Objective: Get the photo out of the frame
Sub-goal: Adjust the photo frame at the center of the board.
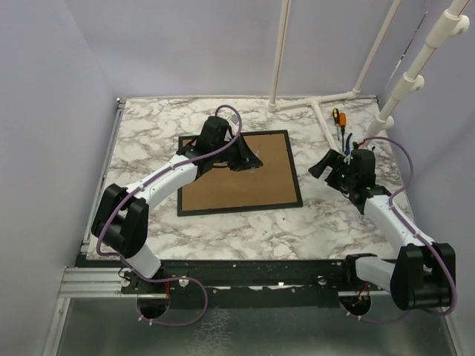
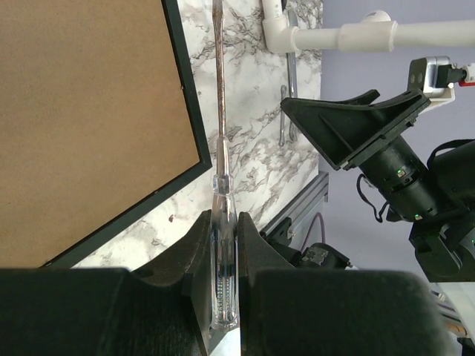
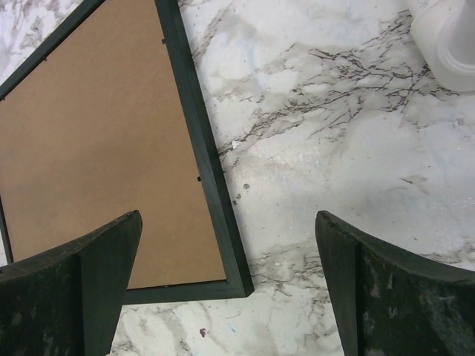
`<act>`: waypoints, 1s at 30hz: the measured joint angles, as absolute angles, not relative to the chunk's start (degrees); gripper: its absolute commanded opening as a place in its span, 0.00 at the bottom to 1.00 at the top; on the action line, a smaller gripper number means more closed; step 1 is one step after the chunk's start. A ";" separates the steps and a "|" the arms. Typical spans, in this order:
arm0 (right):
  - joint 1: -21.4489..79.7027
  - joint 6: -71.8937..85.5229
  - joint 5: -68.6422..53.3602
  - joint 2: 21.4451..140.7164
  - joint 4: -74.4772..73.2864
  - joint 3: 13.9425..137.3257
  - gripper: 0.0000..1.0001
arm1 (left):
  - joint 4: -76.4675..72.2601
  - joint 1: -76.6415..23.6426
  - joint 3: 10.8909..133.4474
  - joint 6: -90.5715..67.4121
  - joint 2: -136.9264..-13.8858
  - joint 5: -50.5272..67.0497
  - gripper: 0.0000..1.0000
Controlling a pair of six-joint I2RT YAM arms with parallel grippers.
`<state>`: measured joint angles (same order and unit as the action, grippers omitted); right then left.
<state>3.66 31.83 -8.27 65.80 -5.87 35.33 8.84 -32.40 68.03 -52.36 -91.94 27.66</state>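
The frame (image 1: pixel 239 176) lies face down on the marble table, its brown fibreboard back up inside a thin black border. It also shows in the left wrist view (image 2: pixel 89 111) and the right wrist view (image 3: pixel 96 148). The photo is hidden under the backing. My left gripper (image 1: pixel 241 154) hangs over the frame's backing, shut (image 2: pixel 223 222) on the clear handle of a screwdriver (image 2: pixel 220 185). The screwdriver's shaft is held in the air above the frame. To the right of the frame, my right gripper (image 1: pixel 334 167) hovers open beside the middle of its right edge, holding nothing.
An orange-handled and a dark-handled tool (image 1: pixel 338 119) lie at the back right beside a white pipe stand (image 1: pixel 319 104). A white pipe fitting (image 3: pixel 445 37) sits right of the right gripper. The right arm (image 2: pixel 393 148) shows close by in the left wrist view.
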 measured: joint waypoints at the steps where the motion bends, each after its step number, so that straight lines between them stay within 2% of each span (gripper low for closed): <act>1: 3.33 31.83 -8.32 65.82 -5.67 35.20 1.00 | 8.84 -32.40 68.03 -52.31 -91.94 27.66 0.00; 5: 2.48 31.88 -9.08 66.94 -4.67 34.85 1.00 | 8.84 -32.40 68.03 -51.99 -91.94 27.66 0.00; 7: 2.24 31.92 -9.98 68.53 -3.46 34.85 0.95 | 8.82 -32.38 68.03 -51.77 -91.94 27.64 0.00; 15: 2.42 30.89 -15.20 77.38 1.58 36.03 0.69 | 8.64 -32.27 68.03 -50.61 -91.94 27.64 0.00; 21: 3.88 28.91 -15.90 84.99 3.33 40.80 0.64 | 8.64 -31.92 68.03 -49.91 -91.94 27.66 0.00; 27: 10.57 26.81 -11.51 92.25 2.79 48.80 0.63 | 8.64 -31.77 68.03 -49.69 -91.94 27.68 0.00; 30: 12.73 26.00 -9.13 95.96 2.15 52.34 0.56 | 8.64 -31.57 68.03 -49.52 -91.94 27.73 0.00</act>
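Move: The frame's right rail runs forward past the right hand; its middle lies about 5 cm ahead, 7 cm to the left and 9 cm below. The frame's near right corner is some 9 cm back and 5 cm to the left, and the white pipe's foot roughly 10 cm ahead and 14 cm to the right. From the left hand, the rail's middle lies about 6 cm ahead, 14 cm to the right and 18 cm below. The frame's right rail is what the right hand closes in on: it first sinks some 3 cm, then sweeps forward and left about 7 cm each way while easing a little lower, to bring its fingertips over the rail. The wrist turns roughly 15 degrees counter-clockwise and the wide-open fingers narrow to a bit over half, still unclosed; no touch can be seen. ##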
